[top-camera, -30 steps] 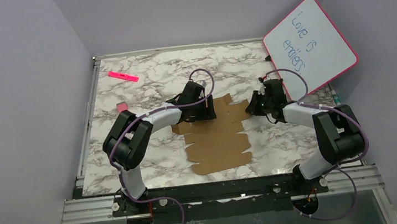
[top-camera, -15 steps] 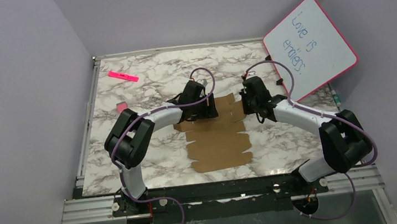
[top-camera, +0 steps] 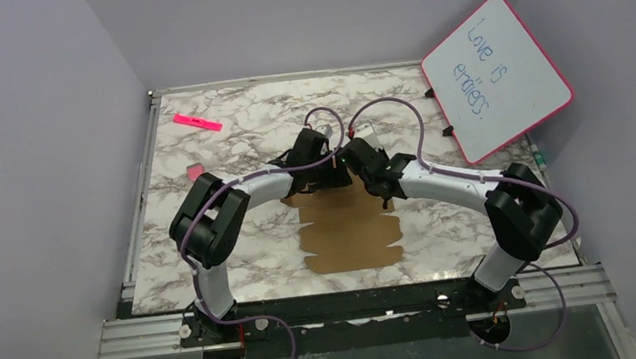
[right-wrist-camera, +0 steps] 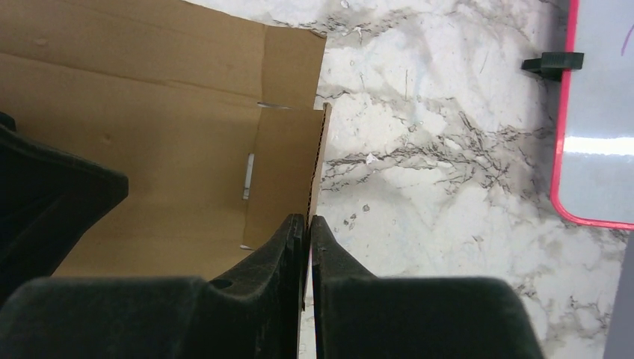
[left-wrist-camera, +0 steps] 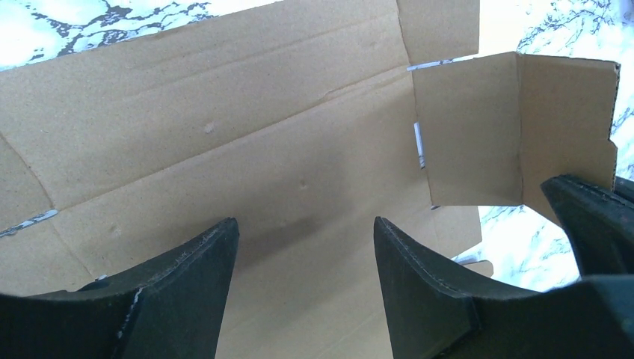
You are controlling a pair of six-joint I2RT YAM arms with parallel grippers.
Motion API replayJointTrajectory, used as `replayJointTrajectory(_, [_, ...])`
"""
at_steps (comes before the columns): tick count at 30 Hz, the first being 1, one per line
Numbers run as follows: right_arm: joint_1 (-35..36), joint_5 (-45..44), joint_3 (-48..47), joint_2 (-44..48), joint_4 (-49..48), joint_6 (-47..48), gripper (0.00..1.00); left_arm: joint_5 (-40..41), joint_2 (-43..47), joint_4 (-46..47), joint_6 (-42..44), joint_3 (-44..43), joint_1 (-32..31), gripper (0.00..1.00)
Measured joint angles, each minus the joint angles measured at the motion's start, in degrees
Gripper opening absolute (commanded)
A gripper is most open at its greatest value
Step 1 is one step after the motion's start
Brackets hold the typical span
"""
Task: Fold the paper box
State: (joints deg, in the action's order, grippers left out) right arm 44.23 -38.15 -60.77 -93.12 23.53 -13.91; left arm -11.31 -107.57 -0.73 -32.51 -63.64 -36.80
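The paper box (top-camera: 351,234) is a flat brown die-cut cardboard sheet lying on the marble table. My left gripper (top-camera: 329,172) stands open over its far part, both fingers down on the cardboard (left-wrist-camera: 224,134) with nothing between them (left-wrist-camera: 305,224). Right beside it, my right gripper (top-camera: 356,165) is shut on the edge of a side flap (right-wrist-camera: 288,164). That flap (left-wrist-camera: 467,127) stands raised off the table, and the right gripper's dark finger (left-wrist-camera: 591,217) shows at its lower corner.
A pink-framed whiteboard (top-camera: 495,72) leans at the back right, and its edge (right-wrist-camera: 598,112) lies well to the right of my right gripper. A pink marker (top-camera: 197,122) and a small pink block (top-camera: 195,171) lie at the left. A pen (top-camera: 542,156) lies by the right edge.
My right arm rose and turned beside the left gripper, its jaws closing on the flap, which now stands up. The left arm held still.
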Motion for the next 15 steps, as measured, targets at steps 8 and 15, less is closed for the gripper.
replayJointTrajectory(8, [2.23,-1.86,-1.88,-1.70,1.36,-0.20,0.29,-0.33,-0.17,0.76,-0.94,0.04,0.07,0.69])
replayJointTrajectory(15, [2.23,-1.86,0.46,0.98,0.24,0.02,0.44,-0.52,0.28,0.22,-0.94,0.22,1.18,0.74])
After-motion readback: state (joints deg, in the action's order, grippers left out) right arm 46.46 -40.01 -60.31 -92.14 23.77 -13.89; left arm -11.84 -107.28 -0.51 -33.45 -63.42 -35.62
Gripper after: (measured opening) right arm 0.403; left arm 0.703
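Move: The right hand pinches the near part of the raised outer tab, whose middle lies about 2 cm ahead, level in height. The side flap slopes down from it, its middle some 4 cm left, 2 ahead and 4 below; the far corner flap is roughly 6 cm ahead, 5 left and 7 below. The left hand is right over the centre panel, about 2 cm below; the tab lies some 9 cm to its right, 2 ahead and 3 above. The right fingers open from nearly shut to a bit under half open, ending their pinch on the raised outer tab, while the hand eases about 1 cm left, then starts back right, drawing back slightly and up. The left hand's spread fingertips keep pressing on the centre panel, dragging it the last half centimetre or so left and a little forward. ##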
